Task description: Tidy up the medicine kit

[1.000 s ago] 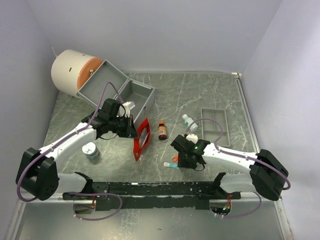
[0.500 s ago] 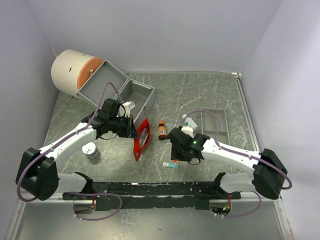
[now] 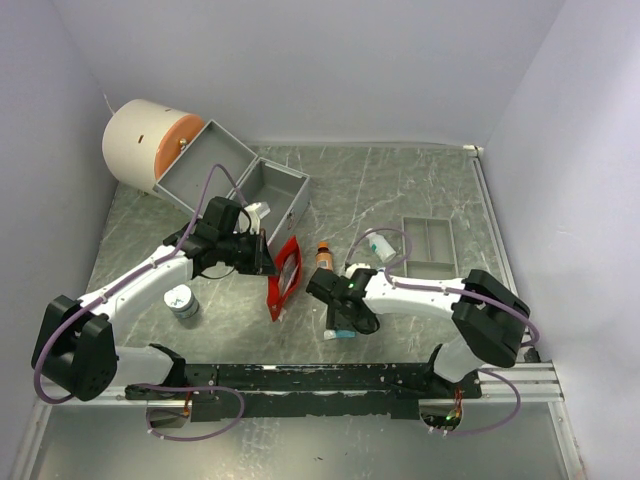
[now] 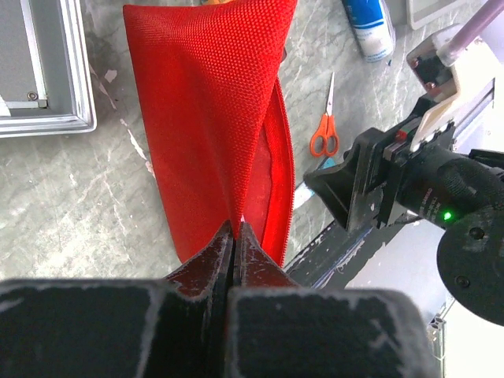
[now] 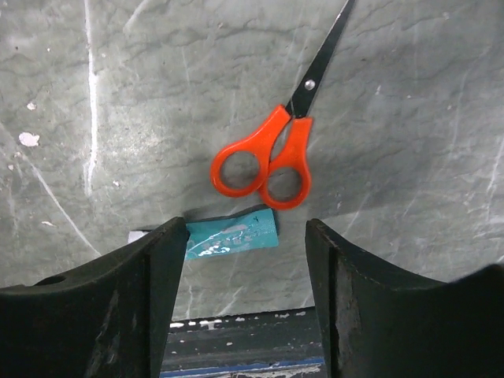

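Observation:
The medicine kit's grey metal case (image 3: 262, 187) lies open at the back left. My left gripper (image 3: 264, 256) (image 4: 235, 229) is shut on an edge of the red pouch (image 3: 286, 273) (image 4: 206, 102), holding it up off the table with its zip gaping. My right gripper (image 3: 342, 318) (image 5: 246, 230) hangs open, pointing down over orange-handled scissors (image 5: 268, 162) (image 4: 325, 131) and a teal sachet (image 5: 233, 235) (image 3: 341, 334); nothing is between its fingers. A brown bottle (image 3: 324, 258) stands and a white bottle (image 3: 380, 246) lies on its side behind it.
A white drum with an orange face (image 3: 148, 145) leans by the case. A shallow grey divided tray (image 3: 430, 246) lies at the right. A small round tin (image 3: 181, 300) sits near the left arm. The black base rail (image 3: 300, 378) runs just in front of the sachet.
My right arm has swung left toward the pouch, over the scissors and sachet, and its jaws have widened. The left gripper and pouch have not moved.

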Action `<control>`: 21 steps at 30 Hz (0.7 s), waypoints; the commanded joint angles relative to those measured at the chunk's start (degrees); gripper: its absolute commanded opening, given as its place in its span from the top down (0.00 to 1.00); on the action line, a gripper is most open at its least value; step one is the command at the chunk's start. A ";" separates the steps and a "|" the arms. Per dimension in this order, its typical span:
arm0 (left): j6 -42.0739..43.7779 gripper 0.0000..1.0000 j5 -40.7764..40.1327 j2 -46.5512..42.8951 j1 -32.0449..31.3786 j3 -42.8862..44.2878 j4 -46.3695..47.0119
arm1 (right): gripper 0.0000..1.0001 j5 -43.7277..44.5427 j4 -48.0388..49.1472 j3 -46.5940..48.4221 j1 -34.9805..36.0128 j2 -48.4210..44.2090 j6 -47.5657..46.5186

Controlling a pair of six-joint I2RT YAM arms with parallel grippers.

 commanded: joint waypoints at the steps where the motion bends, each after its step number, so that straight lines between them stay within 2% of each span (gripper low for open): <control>1: -0.69 0.93 1.63 -0.61 0.28 -0.19 2.93 | 0.37 -1.87 1.07 -0.05 1.27 0.62 0.94; 5: -0.78 0.93 1.85 -0.42 0.28 -0.21 3.00 | 0.39 -3.02 2.05 -1.90 1.82 0.00 0.86; 8: -0.78 0.93 1.92 -0.33 0.29 -0.12 3.09 | 0.44 -3.49 2.50 -3.14 1.84 -0.68 0.73; 17: -0.73 0.93 1.77 -0.15 0.30 -0.16 2.96 | 0.77 -4.85 11.87 -5.82 1.85 -1.09 -0.75; 21: -0.58 0.93 1.85 -0.52 0.28 -0.35 2.94 | 0.84 -5.23 16.08 -6.59 1.84 -0.94 -2.70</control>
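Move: The teal packet lies crosswise just under my right hand's open fingers, about 2 cm left, 1 cm back and 1 cm below. The orange scissors are roughly 6 cm ahead and 3 cm right, flat on the table. The red first-aid pouch, held in my left hand, is about 12 cm left, 10 cm ahead and 5 cm higher. From my left hand the packet is some 14 cm right, 12 cm back and 12 cm down. I ease my right hand back and left over the teal packet, sinking a touch, until I'm about 1.5 cm nearer myself. Then I close the fingers from well open to nearly shut, pinching the packet near its middle low over the table, and finish drifting left, about 2.5 cm in all, with the hand's left side tilting up some 10 degrees. ##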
